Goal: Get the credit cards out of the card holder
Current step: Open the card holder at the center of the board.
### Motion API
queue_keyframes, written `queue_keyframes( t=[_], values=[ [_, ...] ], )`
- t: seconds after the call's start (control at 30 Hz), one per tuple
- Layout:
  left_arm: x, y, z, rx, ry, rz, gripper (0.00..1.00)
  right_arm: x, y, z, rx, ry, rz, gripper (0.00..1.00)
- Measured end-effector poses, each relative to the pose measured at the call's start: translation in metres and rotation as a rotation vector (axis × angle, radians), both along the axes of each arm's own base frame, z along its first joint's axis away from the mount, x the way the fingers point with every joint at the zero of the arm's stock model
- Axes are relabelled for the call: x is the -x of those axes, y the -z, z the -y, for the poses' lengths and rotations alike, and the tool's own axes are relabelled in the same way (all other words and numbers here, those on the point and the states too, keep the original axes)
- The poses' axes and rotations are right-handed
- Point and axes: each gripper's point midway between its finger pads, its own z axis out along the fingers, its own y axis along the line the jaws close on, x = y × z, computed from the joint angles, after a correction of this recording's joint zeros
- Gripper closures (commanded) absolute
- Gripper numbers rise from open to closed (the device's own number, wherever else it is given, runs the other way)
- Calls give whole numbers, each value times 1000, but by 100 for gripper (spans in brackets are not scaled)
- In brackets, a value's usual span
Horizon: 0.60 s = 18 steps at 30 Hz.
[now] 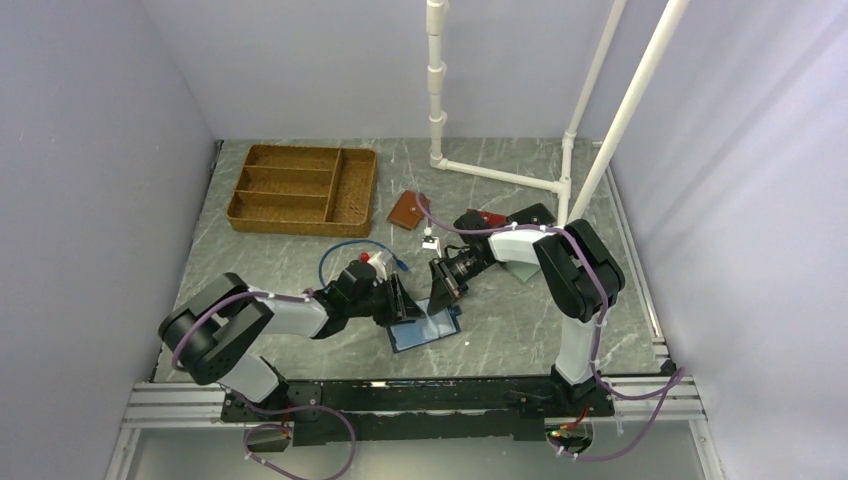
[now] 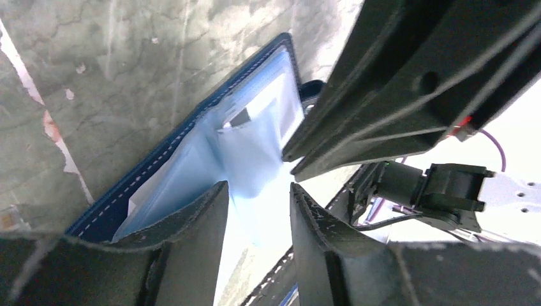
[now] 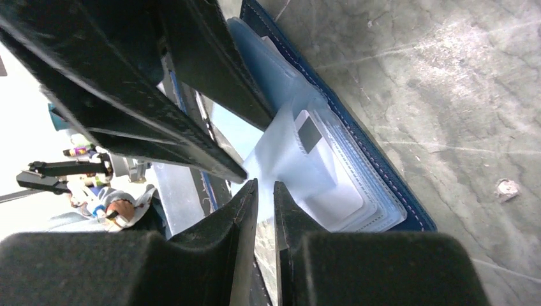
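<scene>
The navy card holder (image 1: 430,330) lies open on the table between my two grippers; its stitched navy edge shows in both wrist views (image 2: 159,159) (image 3: 383,172). Its pale blue clear sleeves hold pale credit cards (image 3: 344,197), one with a small dark mark (image 2: 240,117). My right gripper (image 1: 443,290) (image 3: 265,183) is shut on a lifted clear sleeve and pulls it up into a peak. My left gripper (image 1: 405,300) (image 2: 259,188) is open just beside it, its jaws apart over the wallet's inside. I cannot tell whether a card is inside the pinched sleeve.
A wicker divided tray (image 1: 300,187) stands at the back left. A tan-brown wallet (image 1: 405,210) and a red wallet (image 1: 490,218) lie behind the grippers. A white pipe frame (image 1: 500,175) stands at the back right. A blue cable (image 1: 350,250) loops by the left arm.
</scene>
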Motion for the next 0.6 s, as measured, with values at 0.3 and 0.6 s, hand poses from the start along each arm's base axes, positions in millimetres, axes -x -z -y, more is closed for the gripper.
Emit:
queue_keyframes(
  t=[0.3,0.6],
  values=[
    [-2,-33,-15,2,-37,71,49,3,-4,-5,-23,-5,-13,83],
    [2,-45,-28,-39,-46,103,53,10,7,-9,25,-38,-4,82]
  ],
)
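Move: The opened blue card holder lies right under both hands, its middle about 2 cm below them: some 2 cm back and 1 cm left of the left hand, about 3 cm back and 1 cm left of the right hand. From the left hand, the blue cable's plug is about 10 cm ahead and 3 cm left, and the brown card holder roughly 22 cm ahead and 2 cm left. The green card holder sits around 11 cm ahead and 19 cm right of the right hand. The left fingers, staying about half open, come free of the raised clear sleeve and lift off some 4.5 cm, drawing away nearly 3 cm to the left over the holder. The right fingers, still nearly shut at the sleeves, ease back and left about 1 cm each, then sink about 1 cm onto the right-hand sleeves beside the fold. ##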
